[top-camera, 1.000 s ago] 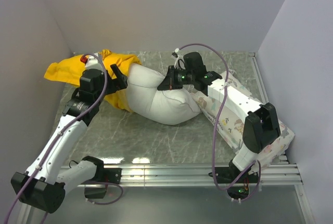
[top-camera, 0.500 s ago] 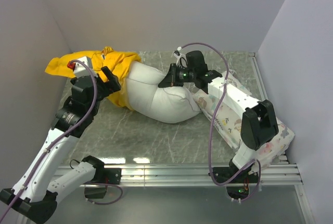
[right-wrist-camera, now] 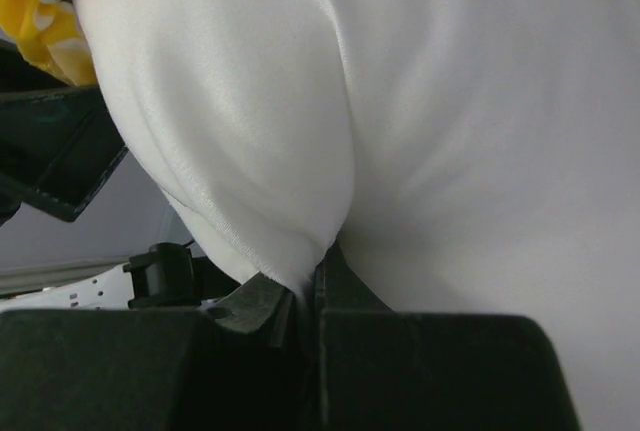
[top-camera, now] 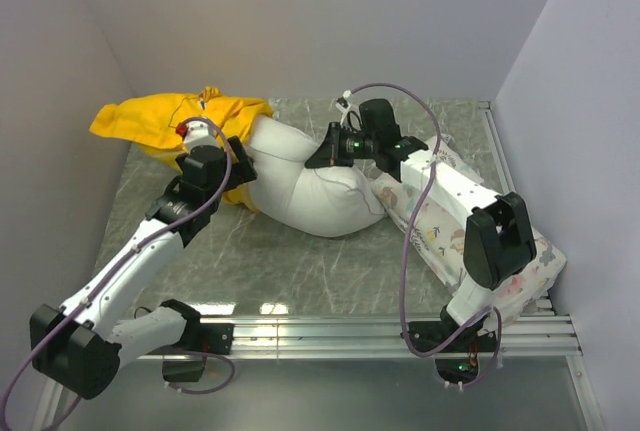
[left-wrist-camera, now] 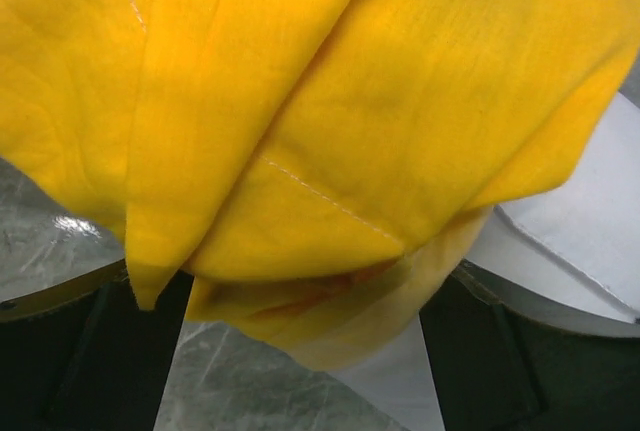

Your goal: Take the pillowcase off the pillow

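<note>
The yellow pillowcase (top-camera: 160, 123) lies crumpled at the back left, still over the left end of the plain white pillow (top-camera: 305, 191). My left gripper (top-camera: 240, 158) is open at the case's near edge. In the left wrist view the pillowcase (left-wrist-camera: 300, 121) fills the frame, its folded edge hanging between the spread fingers (left-wrist-camera: 110, 356), with the pillow (left-wrist-camera: 585, 236) showing at the right. My right gripper (top-camera: 325, 157) is shut on a pinched fold of the pillow (right-wrist-camera: 460, 131) at its top middle; its jaws (right-wrist-camera: 310, 301) meet on the white cloth.
A second pillow printed with small animals (top-camera: 450, 226) lies along the right side under my right arm. Grey walls close in the left, back and right. A metal rail (top-camera: 350, 329) runs along the near edge. The marble tabletop (top-camera: 300, 271) shows in front of the pillow.
My left arm has swung back in from the left, bringing its open gripper rightward to the pillowcase's edge by the pillow. The right arm has stayed put, gripping the pillow.
</note>
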`<state>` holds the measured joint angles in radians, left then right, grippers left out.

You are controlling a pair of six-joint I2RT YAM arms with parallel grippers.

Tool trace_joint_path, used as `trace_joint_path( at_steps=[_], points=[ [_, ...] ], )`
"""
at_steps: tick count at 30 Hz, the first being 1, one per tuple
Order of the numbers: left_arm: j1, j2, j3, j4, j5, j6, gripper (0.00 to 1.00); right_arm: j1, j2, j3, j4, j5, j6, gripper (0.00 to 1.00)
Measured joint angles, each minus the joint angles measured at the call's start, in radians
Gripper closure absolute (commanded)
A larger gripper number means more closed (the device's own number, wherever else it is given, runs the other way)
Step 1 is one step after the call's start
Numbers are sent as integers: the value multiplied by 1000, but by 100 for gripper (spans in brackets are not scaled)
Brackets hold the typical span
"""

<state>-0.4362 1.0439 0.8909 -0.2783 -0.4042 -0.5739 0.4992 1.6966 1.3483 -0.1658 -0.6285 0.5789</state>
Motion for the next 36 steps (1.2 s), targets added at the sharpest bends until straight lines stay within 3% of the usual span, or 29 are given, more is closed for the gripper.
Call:
trace_joint_path(
  at_steps=[2,3,5,6,9,10,15,25,26,29,36],
  points=[
    [0,34,14,7,-32,-10,20,-1,-12,-13,6,6,0,100],
    [0,47,24,8,-49,-15,33,-1,-18,-18,9,8,-1,100],
    [16,53,40,8,-73,-18,51,-1,-34,-31,16,11,-4,100],
    [34,53,49,6,-80,-14,69,-2,-43,-38,18,10,-6,100],
    [175,54,95,-19,-101,12,97,-7,-72,-54,16,4,-8,100],
    [231,58,112,-34,-104,24,100,-10,-84,-59,15,0,-10,100],
    [380,98,194,-94,-108,80,100,-25,-158,-92,-4,-27,-19,100],
    [383,174,338,-154,-59,190,100,-119,-249,-188,11,-119,17,100],
    [379,189,349,-157,-57,197,99,-117,-242,-183,1,-109,10,96],
    [331,253,399,-167,-88,226,100,-109,-201,-127,-61,-40,-26,59],
    [185,407,528,-171,-173,266,100,-77,-81,132,-271,256,-158,32]
  ],
)
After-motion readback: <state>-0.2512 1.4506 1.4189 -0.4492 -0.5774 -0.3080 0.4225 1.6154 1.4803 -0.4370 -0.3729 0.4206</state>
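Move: The pillowcase's loose edge hangs almost between the left hand's open fingers, about 2 cm ahead, centred sideways and 2 cm lower; the bulk of the case is some 6 cm farther out than that hand and 13 cm to its left. The white pillow's middle is about 15 cm to its right, 4 cm back and 5 cm lower. From the right hand, already pinching the pillow's top, that middle is about 5 cm back, level sideways and 5 cm below, and the case edge 14 cm left, 2 cm ahead and 2 cm below. The pillowcase edge is pinched as the left fingers shut while that hand sweeps about 15 cm left and a little up; keeping hold, it then swings forward and back rightward, some 7 cm each way. Meanwhile the right hand tugs the pillow right, back and up by roughly 5, 4 and 3 cm, then opens past half and goes about 7 cm forward, still close over the pillow. ##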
